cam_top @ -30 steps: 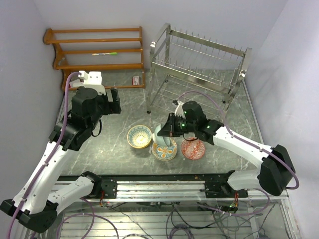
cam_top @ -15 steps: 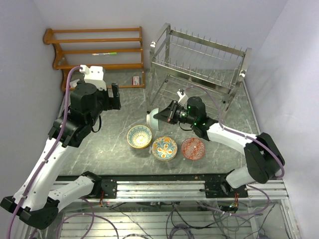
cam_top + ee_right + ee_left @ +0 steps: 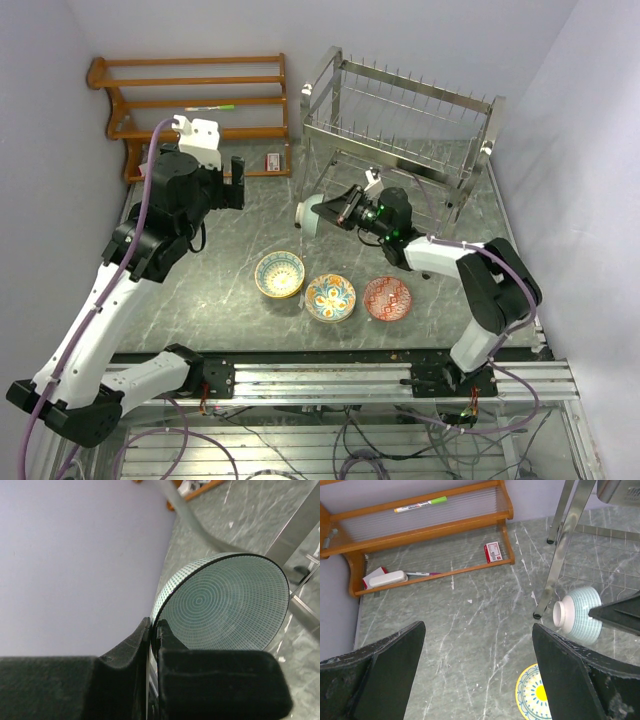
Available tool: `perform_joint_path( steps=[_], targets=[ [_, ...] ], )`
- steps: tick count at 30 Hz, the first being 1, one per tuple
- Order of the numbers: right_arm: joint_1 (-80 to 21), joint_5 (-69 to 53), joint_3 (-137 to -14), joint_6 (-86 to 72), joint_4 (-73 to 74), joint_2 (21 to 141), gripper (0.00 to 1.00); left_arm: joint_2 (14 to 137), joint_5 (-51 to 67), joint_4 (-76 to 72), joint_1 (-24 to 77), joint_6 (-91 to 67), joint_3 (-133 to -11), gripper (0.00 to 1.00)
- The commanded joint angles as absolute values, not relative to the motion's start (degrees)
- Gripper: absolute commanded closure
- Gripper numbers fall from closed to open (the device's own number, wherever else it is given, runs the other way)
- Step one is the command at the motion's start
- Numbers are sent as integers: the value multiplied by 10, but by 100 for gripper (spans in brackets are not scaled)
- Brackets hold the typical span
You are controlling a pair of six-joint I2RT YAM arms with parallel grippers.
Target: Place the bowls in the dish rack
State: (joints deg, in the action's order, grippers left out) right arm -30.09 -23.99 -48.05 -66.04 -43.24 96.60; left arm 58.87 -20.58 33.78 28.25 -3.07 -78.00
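A pale teal-patterned bowl [image 3: 312, 212] hangs tipped on its side just in front of the dish rack's [image 3: 400, 130] front-left leg, foot pointing left. My right gripper [image 3: 335, 210] is shut on its rim; in the right wrist view the fingers pinch the bowl [image 3: 225, 605] edge at the gripper [image 3: 154, 625]. Three bowls rest in a row on the table: yellow-teal [image 3: 279, 274], blue-orange [image 3: 330, 297], red-orange [image 3: 387, 298]. My left gripper [image 3: 236, 185] hovers open and holds nothing, left of the held bowl [image 3: 577, 614]; between and beyond its fingers [image 3: 477, 630] lies bare table and the yellow bowl's [image 3: 535, 695] edge.
A brown wooden shelf [image 3: 190, 100] stands at the back left with a green-capped marker [image 3: 210, 107] on it and a small red box [image 3: 272, 161] at its foot. The rack's leg [image 3: 560, 555] stands close to the held bowl. Walls close in on both sides.
My right arm has lifted the teal bowl from above the row of bowls and carried it back and left to the rack's front-left leg. My left arm has drifted slightly toward the back.
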Motion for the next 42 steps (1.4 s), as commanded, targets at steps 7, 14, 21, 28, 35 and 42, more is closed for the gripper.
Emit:
perform_joint_path(
  steps=[7,14,21,28,35,42],
  targets=[
    [-248,-215,-546,-678,-548,1027,100,599,-209,304,286,-19,-794,1],
    [-214,-219,-598,-684,-580,1081,100,596,-210,301,286,-25,-779,1],
    [-194,-219,-662,-701,-628,1169,100,597,-212,295,286,-20,-765,1],
    [-173,-229,-738,-703,-645,1241,100,594,-210,283,286,-25,-740,1],
    [-148,-238,-790,-704,-655,1291,100,599,-216,283,286,-19,-729,1],
    [-132,-253,-835,-711,-663,1338,100,610,-215,276,285,-27,-724,1]
  ],
)
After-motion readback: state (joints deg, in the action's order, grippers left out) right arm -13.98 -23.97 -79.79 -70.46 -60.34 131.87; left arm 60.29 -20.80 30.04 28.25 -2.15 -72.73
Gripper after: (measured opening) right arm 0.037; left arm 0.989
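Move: Ahead of the right hand, which already holds the teal bowl by its rim, the left part of the dish rack's lower tier lies about 23 cm forward, 9 cm right and 10 cm down. The upper front rail crosses some 10 cm ahead, 7 cm right and 15 cm above; the left front leg stands about 8 cm ahead and 9 cm left. From the left hand, that tier spot is roughly 27 cm forward, 32 cm right and 28 cm down. Reaching forward into the dish rack, the right hand carries the teal bowl about 21 cm out and 8 cm right, past the left front leg and under the upper front rail. It sinks only slightly, turns some 15 degrees clockwise and keeps its rim pinch. The empty left hand stays open and sinks about 3 cm. ##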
